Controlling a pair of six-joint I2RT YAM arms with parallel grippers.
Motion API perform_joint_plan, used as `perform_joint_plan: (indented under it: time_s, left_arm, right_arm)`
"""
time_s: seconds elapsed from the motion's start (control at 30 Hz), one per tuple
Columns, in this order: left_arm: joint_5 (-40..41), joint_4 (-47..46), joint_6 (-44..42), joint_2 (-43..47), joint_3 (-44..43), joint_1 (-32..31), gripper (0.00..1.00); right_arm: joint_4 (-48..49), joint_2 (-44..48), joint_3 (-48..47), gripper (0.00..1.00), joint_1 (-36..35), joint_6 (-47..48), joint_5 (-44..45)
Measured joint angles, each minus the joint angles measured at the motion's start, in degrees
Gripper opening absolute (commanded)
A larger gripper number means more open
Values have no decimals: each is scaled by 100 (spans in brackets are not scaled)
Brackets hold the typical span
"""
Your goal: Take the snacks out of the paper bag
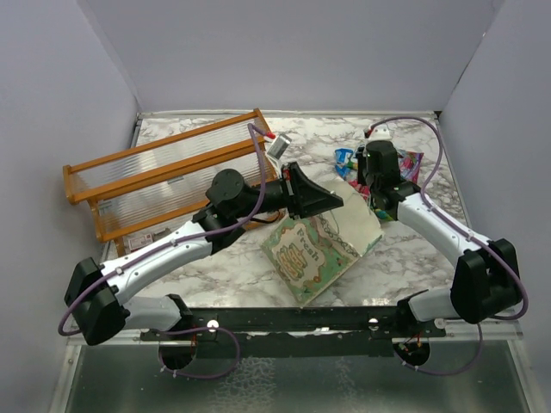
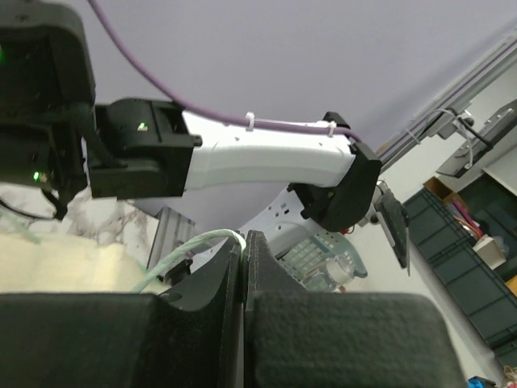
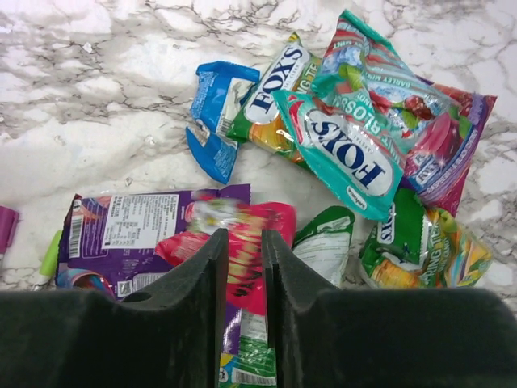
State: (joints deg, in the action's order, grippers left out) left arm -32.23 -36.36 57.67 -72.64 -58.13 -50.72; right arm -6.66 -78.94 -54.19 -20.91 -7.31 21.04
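Note:
The mint-green paper bag [image 1: 314, 249] lies tilted on the marble table, its printed side up. My left gripper [image 1: 336, 202] is at the bag's upper edge, and in the left wrist view it [image 2: 242, 238] is shut on the bag's thin string handle [image 2: 186, 246]. My right gripper [image 1: 376, 176] hangs over the pile of snacks [image 1: 411, 162] at the back right. Its jaws [image 3: 242, 238] stand slightly apart. A blurred red-pink packet [image 3: 250, 242] shows through the gap, over a purple packet [image 3: 137, 226]. Teal-white [image 3: 347, 153], blue [image 3: 214, 113] and green-yellow [image 3: 424, 246] packets lie beyond.
An orange wooden rack [image 1: 164, 176] stands at the back left, close to my left arm. The small silvery object [image 1: 280, 144] behind the bag is the camera on my left wrist. Pink [image 3: 4, 226] and green [image 3: 50, 255] marker tips lie left of the purple packet. Grey walls enclose three sides.

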Motion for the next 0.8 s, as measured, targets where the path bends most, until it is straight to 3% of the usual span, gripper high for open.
perform_joint_plan:
  time_s: [0.1, 0.17, 0.47, 0.6, 0.8]
  left_arm:
    - [214, 393, -210, 330, 210, 0, 0]
    - [378, 588, -326, 601, 363, 2, 0]
    - [590, 879, -511, 625, 337, 2, 0]
    - [557, 822, -461, 140, -68, 0, 0]
    - [389, 564, -310, -723, -815, -199, 0]
  right_arm:
    - [-59, -92, -164, 66, 0, 46, -15]
    - [-142, -118, -273, 75, 0, 118, -57]
    - [-1172, 74, -940, 81, 0, 61, -273]
    - [-1694, 922, -1220, 82, 0, -2, -267]
    - [-1718, 2258, -1530, 91, 0, 15, -258]
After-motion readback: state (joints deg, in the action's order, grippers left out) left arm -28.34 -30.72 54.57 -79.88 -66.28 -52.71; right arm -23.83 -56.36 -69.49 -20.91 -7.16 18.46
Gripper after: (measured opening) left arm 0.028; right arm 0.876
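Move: The red packet, already dropped, lies almost straight under the right fingertips, about 12 cm down and 1 cm farther out. Level with the hand is the purple packet, some 6 cm left; the green packet is 4 cm back and 6 cm right; the blue packet is about 10 cm ahead and 2 cm left. The left hand holds the bag by its handle, the paper bag hanging some 18 cm below, 3 cm back and 4 cm left. Touching nothing, the right fingers spread from barely parted to wide over the dropped red packet while the hand all but hovers; the hand then climbs about 20 cm away from the snacks, drawing back some 7 cm and tipping its fingers up roughly 20 degrees. The left keeps pinching the bag handle and swings it a little left, then about 6 cm right and slightly forward. ##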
